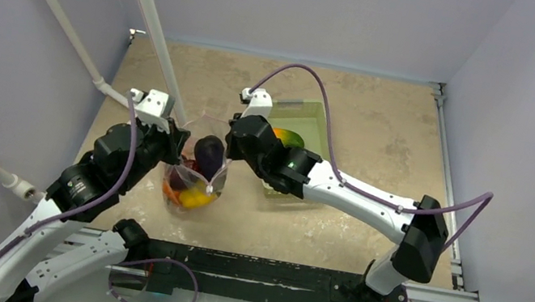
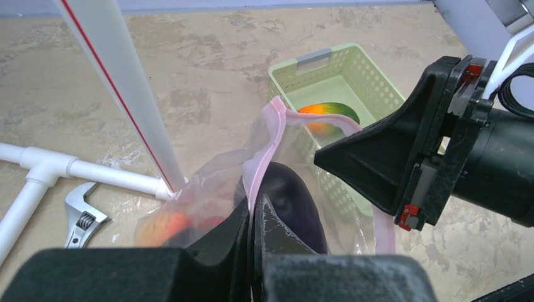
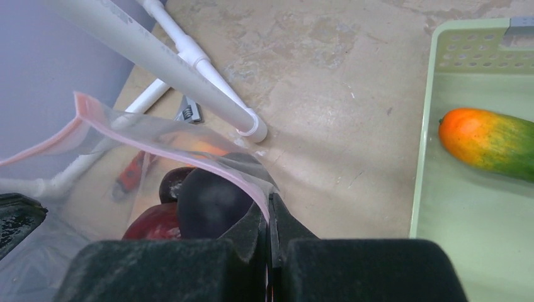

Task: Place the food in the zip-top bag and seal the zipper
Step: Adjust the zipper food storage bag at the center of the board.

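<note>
The clear zip-top bag (image 1: 193,186) stands between both arms, mouth up. My left gripper (image 1: 183,155) is shut on the pink zipper (image 2: 272,132) at the mouth's left side. My right gripper (image 1: 229,153) is shut on the same strip (image 3: 157,141) at the right side. A purple eggplant (image 1: 208,149) stands inside the bag, below the mouth. Below it lie a red apple (image 3: 154,225), a dark plum (image 3: 171,182) and a yellow piece (image 1: 195,198). One orange-and-green fruit (image 1: 287,136) lies in the basket. The slider tab is not visible.
The pale green basket (image 1: 309,119) sits right of the bag, under my right arm. White pipes (image 1: 148,12) slant over the table's left side. A red-handled wrench lies on the table by the pipes.
</note>
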Controlling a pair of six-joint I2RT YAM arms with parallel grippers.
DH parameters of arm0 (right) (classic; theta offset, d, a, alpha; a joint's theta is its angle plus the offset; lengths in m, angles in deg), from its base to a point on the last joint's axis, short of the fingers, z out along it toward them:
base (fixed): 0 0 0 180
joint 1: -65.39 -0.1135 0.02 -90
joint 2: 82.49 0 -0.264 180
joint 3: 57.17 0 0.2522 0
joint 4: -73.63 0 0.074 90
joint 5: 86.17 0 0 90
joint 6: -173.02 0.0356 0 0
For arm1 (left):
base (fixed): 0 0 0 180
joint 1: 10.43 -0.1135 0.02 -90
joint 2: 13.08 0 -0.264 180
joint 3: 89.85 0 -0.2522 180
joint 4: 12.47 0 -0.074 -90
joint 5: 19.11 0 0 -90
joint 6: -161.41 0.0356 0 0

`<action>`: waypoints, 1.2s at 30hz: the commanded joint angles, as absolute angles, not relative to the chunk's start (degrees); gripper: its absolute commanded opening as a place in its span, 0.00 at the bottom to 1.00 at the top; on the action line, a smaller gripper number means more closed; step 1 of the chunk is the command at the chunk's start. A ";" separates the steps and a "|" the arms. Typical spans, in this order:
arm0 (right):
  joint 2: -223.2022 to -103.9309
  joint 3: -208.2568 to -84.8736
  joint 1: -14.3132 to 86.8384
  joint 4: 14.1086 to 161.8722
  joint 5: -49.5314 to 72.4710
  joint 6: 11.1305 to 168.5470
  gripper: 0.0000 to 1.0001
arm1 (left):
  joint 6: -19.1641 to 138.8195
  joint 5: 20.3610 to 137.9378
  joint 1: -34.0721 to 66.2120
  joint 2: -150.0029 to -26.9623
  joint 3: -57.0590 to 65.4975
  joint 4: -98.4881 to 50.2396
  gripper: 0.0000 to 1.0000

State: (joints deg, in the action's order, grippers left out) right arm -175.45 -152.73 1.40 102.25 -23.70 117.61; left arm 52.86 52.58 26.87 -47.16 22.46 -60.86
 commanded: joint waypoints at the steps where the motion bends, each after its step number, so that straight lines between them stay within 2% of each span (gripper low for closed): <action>1: -176.52 -152.73 1.76 98.86 -24.02 115.47 0.00 | 54.52 50.85 27.06 -49.61 19.49 -56.07 0.00; 8: -182.08 -152.73 1.76 98.39 -22.70 114.76 0.00 | 53.86 51.54 26.98 -50.35 25.34 -51.79 0.00; 14: -181.92 -153.13 1.97 97.66 -23.48 113.71 0.00 | 54.76 51.50 26.99 -49.47 27.24 -51.80 0.00; 18: -179.78 -153.27 2.58 97.40 -24.38 113.29 0.17 | 55.17 50.60 27.06 -49.42 27.86 -52.11 0.00; 26: -173.05 -152.36 5.95 98.61 -26.16 112.60 0.44 | 55.39 50.03 26.94 -49.66 28.12 -52.41 0.00; 29: -169.82 -150.78 8.56 98.39 -26.16 112.16 0.49 | 55.49 49.69 26.95 -49.57 28.07 -52.42 0.00; 36: -165.11 -146.54 15.55 98.17 -24.97 109.54 0.69 | 55.91 48.93 27.00 -49.90 28.16 -52.58 0.00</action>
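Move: Both hands already pinch the zip-top bag's rim. From the right hand, the mango lies about 17 cm to the right, 9 cm ahead and 18 cm below; the basket around it centres some 21 cm right and 5 cm ahead, similarly low. The eggplant in the bag is roughly 6 cm left, 4 cm back and 10 cm below that hand. From the left hand, the loaded bag's middle is about 2 cm right, 5 cm back and 15 cm below. Both hands, still pinching the bag's rim, lower it towards the board, the right by about 6 cm and the left by some 3 cm while also easing 2 cm forward. The right fingers then open to about two-thirds and let go of the rim, and that hand climbs away from the bag and swings some 10 cm to the right and 5 cm forward towards the basket with the mango, turning about 10 degrees clockwise, while the left keeps its pinch and stays almost still. ##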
